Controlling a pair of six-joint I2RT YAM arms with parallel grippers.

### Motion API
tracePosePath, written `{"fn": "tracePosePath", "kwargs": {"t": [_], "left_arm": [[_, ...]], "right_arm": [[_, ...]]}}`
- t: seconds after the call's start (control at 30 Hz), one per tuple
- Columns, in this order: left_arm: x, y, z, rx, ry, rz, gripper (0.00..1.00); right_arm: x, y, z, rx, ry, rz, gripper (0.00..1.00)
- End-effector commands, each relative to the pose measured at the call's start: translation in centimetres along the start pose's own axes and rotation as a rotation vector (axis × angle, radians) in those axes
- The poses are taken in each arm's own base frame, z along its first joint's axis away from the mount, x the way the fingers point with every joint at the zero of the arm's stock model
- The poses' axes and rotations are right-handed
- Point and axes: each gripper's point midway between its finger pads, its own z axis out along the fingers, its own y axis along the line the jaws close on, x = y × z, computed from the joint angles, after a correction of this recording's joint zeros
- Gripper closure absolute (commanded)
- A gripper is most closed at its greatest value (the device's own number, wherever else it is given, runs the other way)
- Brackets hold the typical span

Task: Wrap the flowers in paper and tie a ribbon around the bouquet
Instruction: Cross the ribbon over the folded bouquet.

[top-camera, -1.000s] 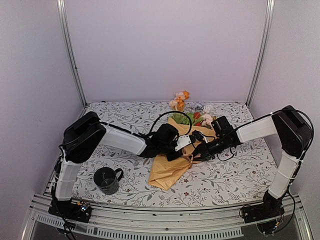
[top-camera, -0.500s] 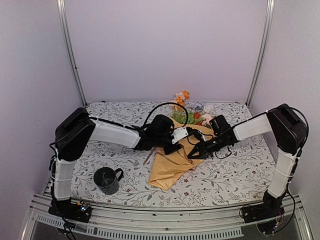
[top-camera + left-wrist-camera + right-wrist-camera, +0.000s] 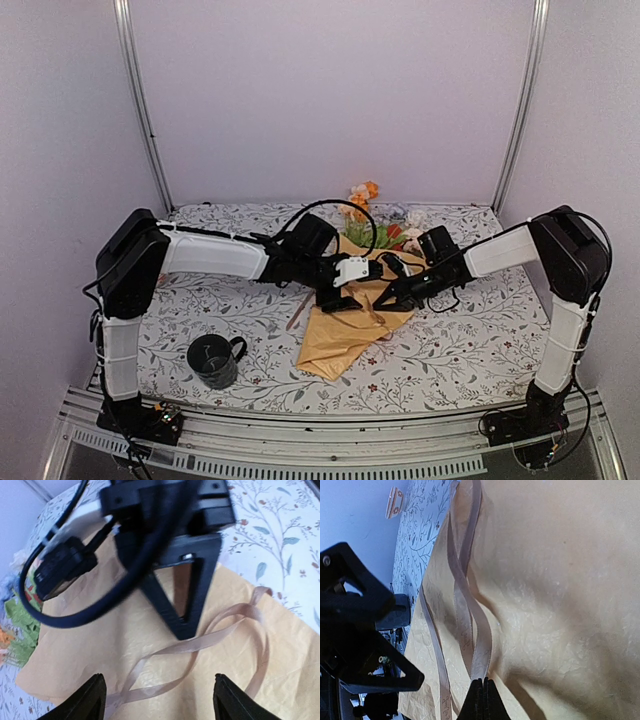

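The bouquet (image 3: 335,340) lies on the table as a mustard-yellow paper (image 3: 95,645) cone, with the flowers (image 3: 392,235) showing at its far, wide end. The tan ribbon (image 3: 175,647) loops loosely over the paper. My right gripper (image 3: 481,700) rests on the cone and is shut on a fold of the ribbon (image 3: 465,615). My left gripper (image 3: 160,700) hovers just above the paper, open, with a ribbon loop lying between its fingers (image 3: 92,700) untouched. In the top view the left gripper (image 3: 340,297) and right gripper (image 3: 386,298) face each other closely across the cone.
A dark mug (image 3: 212,360) stands on the floral tablecloth (image 3: 470,340) at the near left. Loose orange and peach flower heads (image 3: 360,200) lie by the back wall. One ribbon end (image 3: 296,312) trails off the paper to the left. Black cables hang over the cone.
My left gripper has opened, letting go, and its arm has risen a little. My right gripper has shut on the ribbon and stayed over the cone.
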Motion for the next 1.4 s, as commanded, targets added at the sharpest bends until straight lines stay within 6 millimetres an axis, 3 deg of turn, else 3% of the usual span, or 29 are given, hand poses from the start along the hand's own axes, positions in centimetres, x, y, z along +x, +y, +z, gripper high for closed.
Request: {"fn": "tracePosePath", "kwargs": {"t": [0.0, 0.13, 0.3, 0.53, 0.73, 0.9, 1.13, 1.37], "left_arm": [[-2.4, -2.1, 0.2, 0.124, -0.09, 0.056, 0.25], [-2.2, -3.8, 1.2, 0.18, -0.074, 0.084, 0.23], [-2.3, -6.2, 1.7, 0.233, -0.073, 0.166, 0.24], [-1.9, -6.9, 2.7, 0.262, -0.036, 0.201, 0.28], [-0.8, -4.9, 5.6, 0.103, 0.041, 0.243, 0.5], [-0.5, -6.4, 6.1, 0.159, 0.037, 0.255, 0.59], [-0.3, -5.8, 7.4, 0.079, 0.075, 0.267, 0.99], [-2.1, -4.7, 5.9, 0.035, 0.038, 0.221, 1.0]], "right_arm": [[-3.4, 0.2, -1.6, -0.006, -0.131, 0.03, 1.0], [-4.7, -0.9, -2.3, 0.034, -0.195, 0.095, 1.0], [-4.4, -1.6, -1.7, 0.025, -0.181, 0.133, 1.0], [-3.7, -1.9, -1.7, 0.034, -0.173, 0.144, 1.0], [-3.0, -2.3, -1.5, 0.038, -0.162, 0.156, 1.0], [-2.6, -2.8, -1.5, 0.051, -0.162, 0.161, 1.0], [-2.2, -3.1, -1.4, 0.057, -0.156, 0.163, 1.0], [-1.4, -3.5, -1.5, 0.078, -0.151, 0.165, 1.0]]}}
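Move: The loose stretch of ribbon that the open left fingers want lies about 5 cm to their right, 4 cm back and 6 cm below. The flower heads are some 23 cm ahead and 7 cm right of the left hand; another ribbon strand sticks out past the paper's edge about 10 cm to its left, 2 cm back and 7 cm down. From the shut right fingers the wanted ribbon is roughly 3 cm back, 2 cm left and 2 cm below. Left sinks about 7 cm, rightward and back, and pinches the ribbon; right, still shut, shifts forward-right, then eases down-back. ##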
